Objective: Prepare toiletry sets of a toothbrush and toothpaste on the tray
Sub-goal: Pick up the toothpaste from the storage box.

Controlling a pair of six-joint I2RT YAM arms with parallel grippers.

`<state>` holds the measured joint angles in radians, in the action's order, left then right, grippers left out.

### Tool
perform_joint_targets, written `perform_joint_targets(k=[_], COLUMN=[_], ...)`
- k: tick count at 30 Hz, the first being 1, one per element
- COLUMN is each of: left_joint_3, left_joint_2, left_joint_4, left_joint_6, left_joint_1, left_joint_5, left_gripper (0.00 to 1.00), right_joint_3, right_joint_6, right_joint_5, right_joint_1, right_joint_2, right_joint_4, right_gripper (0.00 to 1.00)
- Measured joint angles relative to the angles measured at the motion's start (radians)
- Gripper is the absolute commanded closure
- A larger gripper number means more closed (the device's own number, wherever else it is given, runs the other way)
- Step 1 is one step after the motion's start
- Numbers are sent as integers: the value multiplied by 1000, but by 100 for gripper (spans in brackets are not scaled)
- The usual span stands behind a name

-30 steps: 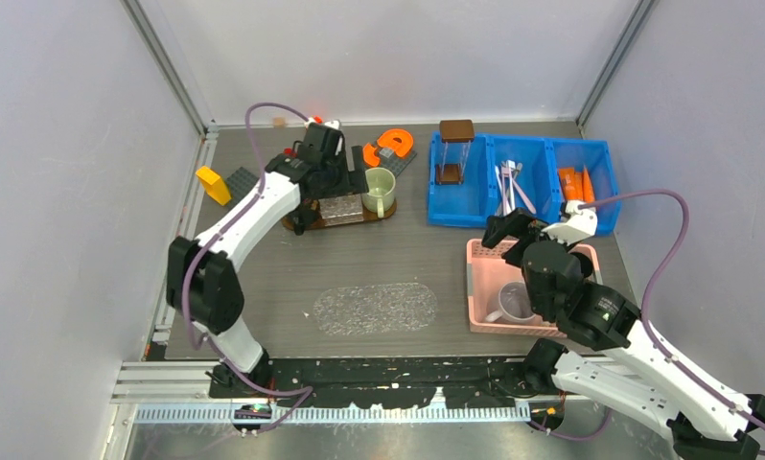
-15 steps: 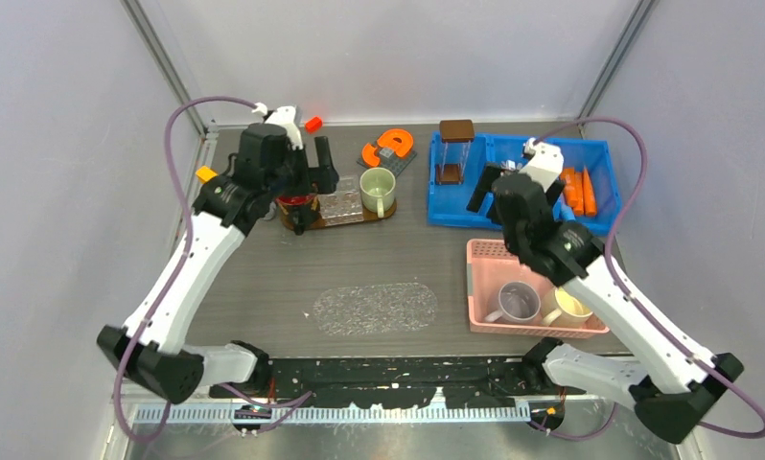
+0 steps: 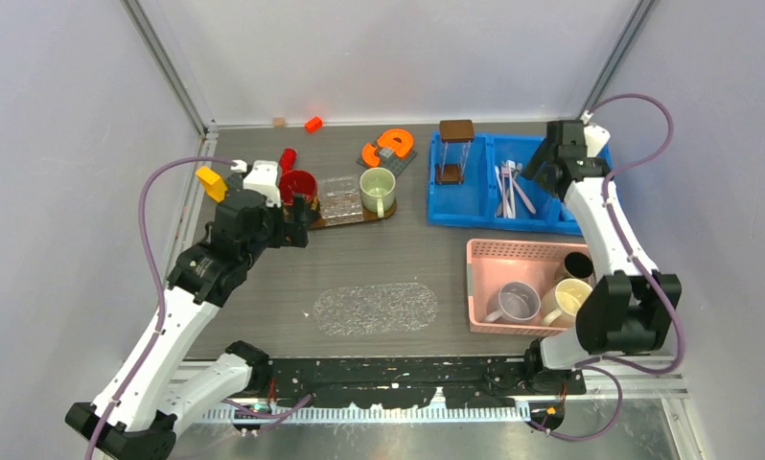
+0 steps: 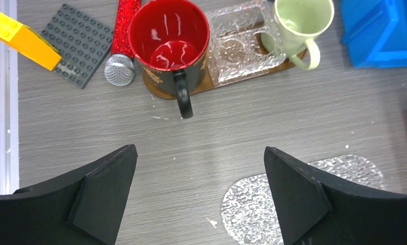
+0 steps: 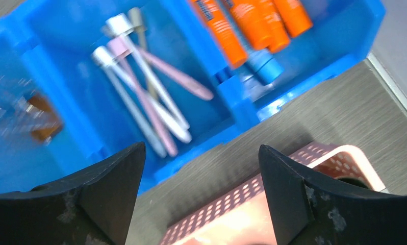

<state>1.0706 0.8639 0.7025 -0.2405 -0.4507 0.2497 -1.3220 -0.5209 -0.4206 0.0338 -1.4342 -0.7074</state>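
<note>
Several white and pale pink toothbrushes [image 5: 148, 99] lie in the middle compartment of the blue bin [image 3: 484, 216], also seen from above as toothbrushes [image 3: 509, 188]. Orange toothpaste tubes [image 5: 250, 23] fill its right compartment; my right arm hides them in the top view. My right gripper [image 5: 201, 150] hangs open and empty over the bin's near wall, the right gripper [image 3: 544, 165] at the far right. The brown tray [image 4: 204, 88] carries a red mug [image 4: 169, 43], a glass dish [image 4: 242, 43] and a green mug [image 4: 301, 23]. My left gripper [image 4: 200, 150] is open and empty, just near of it.
A pink basket [image 3: 484, 251] with mugs stands in front of the bin. A clear box with a brown lid [image 3: 454, 153] sits in the bin's left compartment. An orange C-block [image 3: 391, 144], an orange cube [image 3: 312, 124], a yellow brick [image 4: 23, 38], a grey plate [image 4: 76, 43] and a red microphone [image 4: 121, 35] surround the tray.
My left arm has drawn back from the tray toward the near left, uncovering the red mug. My right arm has swung from over the pink basket to the blue bin's right end.
</note>
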Motion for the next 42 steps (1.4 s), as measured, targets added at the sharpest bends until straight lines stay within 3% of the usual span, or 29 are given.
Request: perform_joint_targets(k=[4, 10, 15, 21, 33, 37, 42], left_joint_3=[-53, -89, -99, -111, -116, -122, -127], left_joint_2=[-1, -12, -31, -55, -50, -50, -50], left_joint_4=[-18, -29, -42, -67, -78, -81, -85], left_joint_6=[24, 63, 85, 95, 97, 97, 100], left_joint_1=[-34, -95, -121, -123, -123, -123, -123], left_joint_5=[50, 151, 201, 222, 222, 222, 222], left_gripper=[0, 0, 0, 0, 1, 1, 2], right_joint_3=[-44, -77, -81, -100, -133, -130, -128], right_joint_6=[-1, -9, -4, 52, 125, 126, 138], right_joint_5=[38, 115, 165, 233, 392, 415, 423], right_joint_1=[-149, -328, -388, -416, -418, -422, -425], right_joint_2=[-111, -253, -345, -462, -536, -537, -545], right_joint_4=[10, 65, 113, 180, 267, 273, 268], right_gripper=[24, 32, 35, 38, 41, 50, 70])
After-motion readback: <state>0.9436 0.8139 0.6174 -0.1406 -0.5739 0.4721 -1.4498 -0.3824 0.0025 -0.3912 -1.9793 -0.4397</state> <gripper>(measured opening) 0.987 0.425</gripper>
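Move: The toothpaste tube to take lies in the blue storage box's right compartment, about 11 cm ahead of the right hand, 11 cm to its right and 16 cm below. The toothbrushes lie some 13 cm left of that tube, level with it; the pink basket is about 21 cm nearer the base and 9 cm left of it. From the left hand, the tube is roughly 20 cm ahead, 57 cm right and 23 cm below. The right hand sinks 15 cm, going right and forward into the compartment, its fingers narrowing around a toothpaste cap. ##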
